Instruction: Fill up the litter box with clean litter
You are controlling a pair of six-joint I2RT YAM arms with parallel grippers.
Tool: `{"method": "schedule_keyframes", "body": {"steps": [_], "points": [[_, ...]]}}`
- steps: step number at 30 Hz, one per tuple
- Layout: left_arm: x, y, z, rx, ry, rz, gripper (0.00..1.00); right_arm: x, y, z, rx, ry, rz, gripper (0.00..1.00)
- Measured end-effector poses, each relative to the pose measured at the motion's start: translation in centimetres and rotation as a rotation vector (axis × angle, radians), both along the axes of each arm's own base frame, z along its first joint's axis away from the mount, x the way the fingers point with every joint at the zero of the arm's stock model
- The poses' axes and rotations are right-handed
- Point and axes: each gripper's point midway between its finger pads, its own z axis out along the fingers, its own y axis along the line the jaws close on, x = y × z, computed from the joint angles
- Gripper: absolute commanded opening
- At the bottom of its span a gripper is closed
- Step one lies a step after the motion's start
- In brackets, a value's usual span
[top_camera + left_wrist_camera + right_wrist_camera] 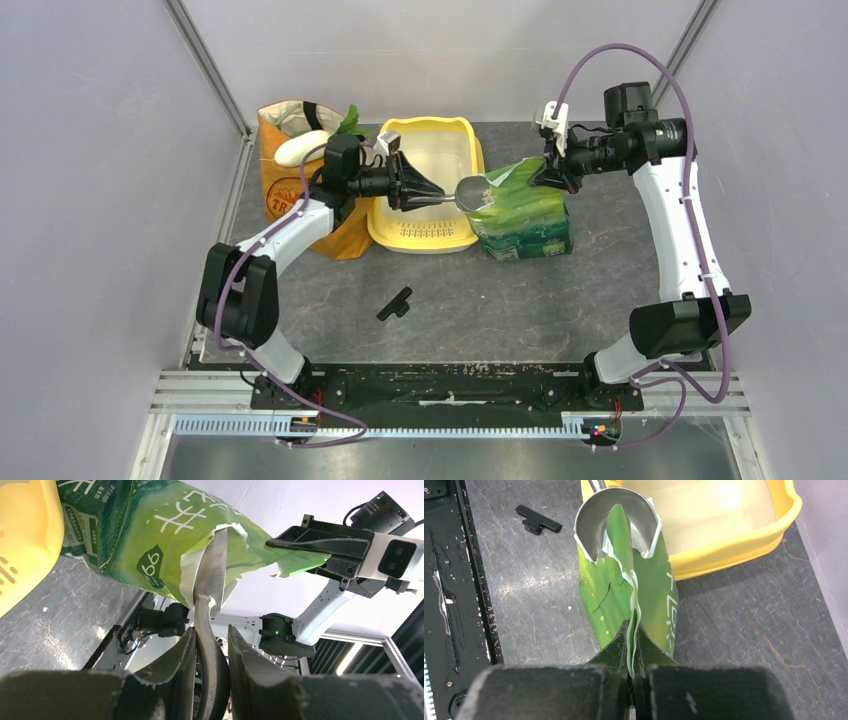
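Observation:
The yellow litter box (470,150) stands at the back centre, its pale basin (704,505) showing no granules. Right of it stands a green foil bag (525,215). My left gripper (415,190) is shut on the handle of a grey scoop (475,190), whose bowl sits in the bag's torn mouth. In the left wrist view the handle (212,650) is clamped between the fingers (182,655). My right gripper (632,627) is shut on the bag's top edge (634,595), pinching it upright. The scoop's bowl (616,520) looks empty. The clean litter is hidden.
An orange paper grocery bag (300,195) with a white item and green leaves stands left of the litter box, behind my left arm. A small black clip (395,303) lies on the dark table nearer the bases. Enclosure walls rise at left, right and back.

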Motion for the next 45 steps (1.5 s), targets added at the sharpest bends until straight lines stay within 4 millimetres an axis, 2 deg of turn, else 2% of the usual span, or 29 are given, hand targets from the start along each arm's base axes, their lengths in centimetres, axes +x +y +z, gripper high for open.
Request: {"method": "schedule_keyframes", "body": {"steps": [7, 15, 29, 42, 45], "points": [[0.2, 0.8, 0.3, 0.002, 0.003, 0.021, 0.02, 0.6, 0.8, -0.2, -0.032, -0.011, 0.01, 0.0], [0.6, 1.7, 0.6, 0.007, 0.016, 0.044, 0.02, 1.4, 0.7, -1.4, -0.064, 0.019, -0.012, 0.0], [1.5, 5.3, 2.4, -0.01, -0.022, 0.126, 0.02, 2.1, 0.4, -1.2, -0.078, 0.006, -0.036, 0.0], [2.2, 8.2, 4.7, -0.025, -0.087, 0.205, 0.02, 2.6, 0.2, -2.0, -0.094, 0.04, -0.053, 0.0], [2.6, 9.4, 5.0, -0.026, -0.098, 0.238, 0.02, 2.7, 0.1, -1.9, -0.096, 0.038, -0.054, 0.0]]}}
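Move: My left hand still grips the scoop's handle, its bowl in the litter bag's mouth about 9 cm to my right. The litter box's middle lies some 10 cm ahead of that hand, hardly to either side and about 22 cm below. The litter bag's body stands about 19 cm to its right and 1 cm ahead; the orange bag, 24 cm to its left and 6 cm ahead. From my right hand the litter box is about 10 cm ahead, 22 cm left. I draw the scoop out of the bag's mouth with my left hand, slowly at first, then faster: about 9 cm left, rising some 5 cm and easing slightly forward, with the bowl swinging about 15 degrees counter-clockwise over the litter box. My right hand keeps pinching the bag's top edge and shifts it just 2–3 cm forward and slightly down. ##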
